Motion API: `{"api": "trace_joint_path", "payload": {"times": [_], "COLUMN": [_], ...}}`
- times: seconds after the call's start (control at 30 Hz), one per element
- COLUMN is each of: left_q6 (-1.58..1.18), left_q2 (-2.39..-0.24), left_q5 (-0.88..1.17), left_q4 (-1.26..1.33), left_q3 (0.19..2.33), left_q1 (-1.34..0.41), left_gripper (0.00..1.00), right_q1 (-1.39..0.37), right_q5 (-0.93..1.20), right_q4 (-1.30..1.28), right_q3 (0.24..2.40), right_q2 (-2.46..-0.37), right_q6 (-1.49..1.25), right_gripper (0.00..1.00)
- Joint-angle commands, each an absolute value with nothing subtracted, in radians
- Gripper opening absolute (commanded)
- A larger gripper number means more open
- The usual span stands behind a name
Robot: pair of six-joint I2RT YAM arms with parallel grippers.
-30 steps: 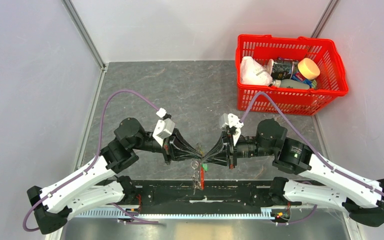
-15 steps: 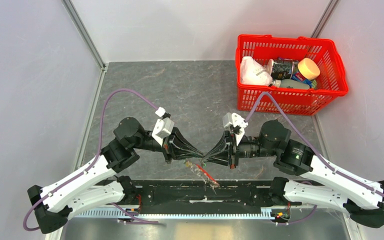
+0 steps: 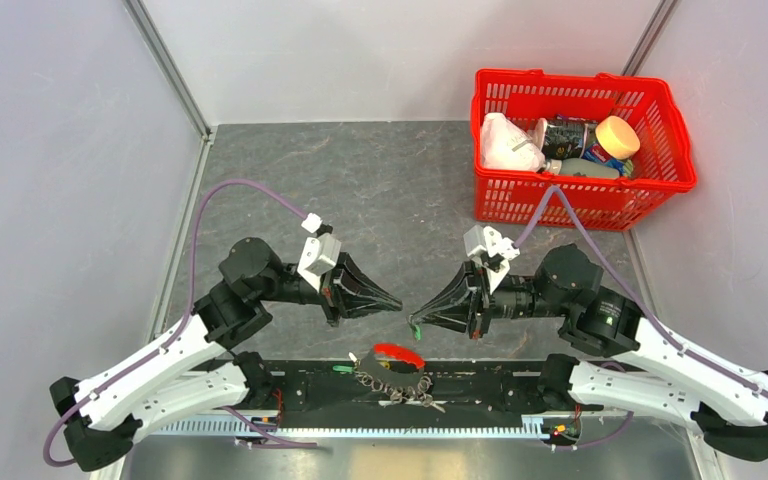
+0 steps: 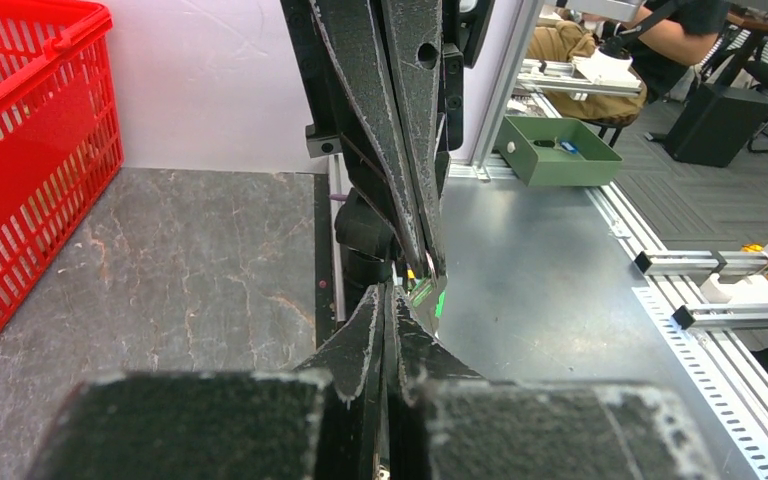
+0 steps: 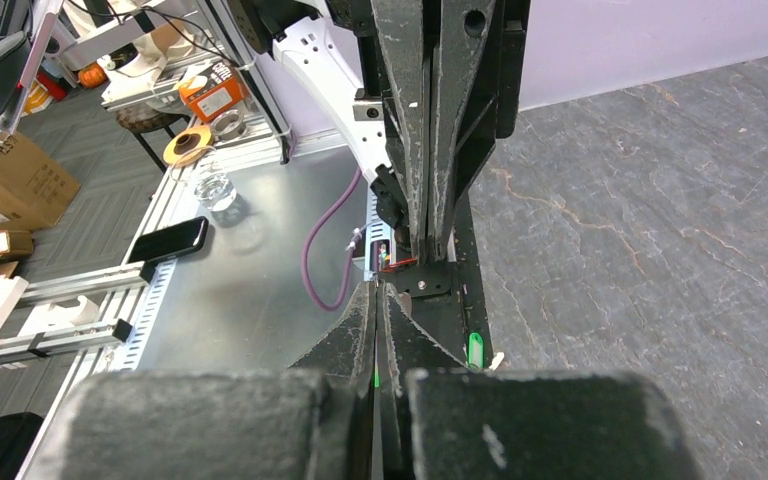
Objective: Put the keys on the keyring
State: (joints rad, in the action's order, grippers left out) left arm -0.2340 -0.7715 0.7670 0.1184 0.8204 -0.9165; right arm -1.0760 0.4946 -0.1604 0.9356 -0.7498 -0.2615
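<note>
The keyring [image 3: 391,352], its red part up, lies on the black base rail [image 3: 505,376] between the two arm bases. Several silvery keys [image 3: 407,389] hang bunched on its dark part. My left gripper [image 3: 398,303] [image 4: 390,292] is shut with nothing showing between its fingers, above and just behind the ring. My right gripper [image 3: 413,322] [image 5: 378,290] faces it tip to tip, a small gap apart. It is shut on a key with a green tag [image 4: 428,298]. A second green tag [image 5: 474,349] lies on the rail.
A red basket [image 3: 585,203] filled with bottles and packets stands at the back right of the grey stone-patterned table [image 3: 380,190]. Purple cables loop from both wrists. Metal frame posts run along the back left and back right corners.
The keyring with its keys, earlier hanging between the touching gripper tips, has dropped onto the black rail. Both grippers have drawn back from each other, left going left and right going right.
</note>
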Motion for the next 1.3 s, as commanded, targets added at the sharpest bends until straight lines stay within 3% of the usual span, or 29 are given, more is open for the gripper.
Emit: {"api": "trace_joint_path", "payload": {"times": [0.0,0.63,1.0,1.27], "left_q6": [-0.238,-0.194,-0.165,-0.192], "left_q2": [-0.740,-0.722,-0.676,-0.597], "left_q5": [0.735,0.695,0.387,0.195], "left_q4": [0.122,0.099,0.030,-0.071], "left_q3": [0.829,0.804,0.800,0.797], "left_q1": [-0.918,-0.918,-0.917,-0.918], "left_gripper": [0.04,0.05,0.17,0.37], "right_q1": [-1.080,-1.080,-1.073,-0.995], "right_q5": [0.466,0.427,0.126,-0.015], "right_q4": [-0.135,-0.164,-0.368,-0.396], "right_q3": [0.918,0.927,0.982,0.947], "right_q2": [-0.723,-0.764,-0.842,-0.935], "right_q6": [-0.258,-0.235,-0.186,-0.267], "right_gripper": [0.00,0.00,0.04,0.04]}}
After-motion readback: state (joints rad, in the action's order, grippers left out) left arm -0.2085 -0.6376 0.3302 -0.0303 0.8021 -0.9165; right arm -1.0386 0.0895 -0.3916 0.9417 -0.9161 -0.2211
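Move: The green-tagged key hangs from the right fingers, its tag about 4 cm below that hand point; from the left hand, empty and shut, the tag is some 3 cm right, 2 cm back and 4 cm below. The keyring lies on the black front rail about 35 cm below both hands, roughly 5 cm back, straight under the left hand sideways and 3 cm left of the right. Its loose green tag is about 10 cm farther left. The green-tagged key stays pinched in the right fingers and, after barely stirring at first, is carried down about 10 cm and forward 9 cm over the open table, the fingers swinging clockwise some 25 degrees and tipping down. The left hand clears away level from the key, forward and somewhat left, turning counter-clockwise as its empty fingers open about a third. ##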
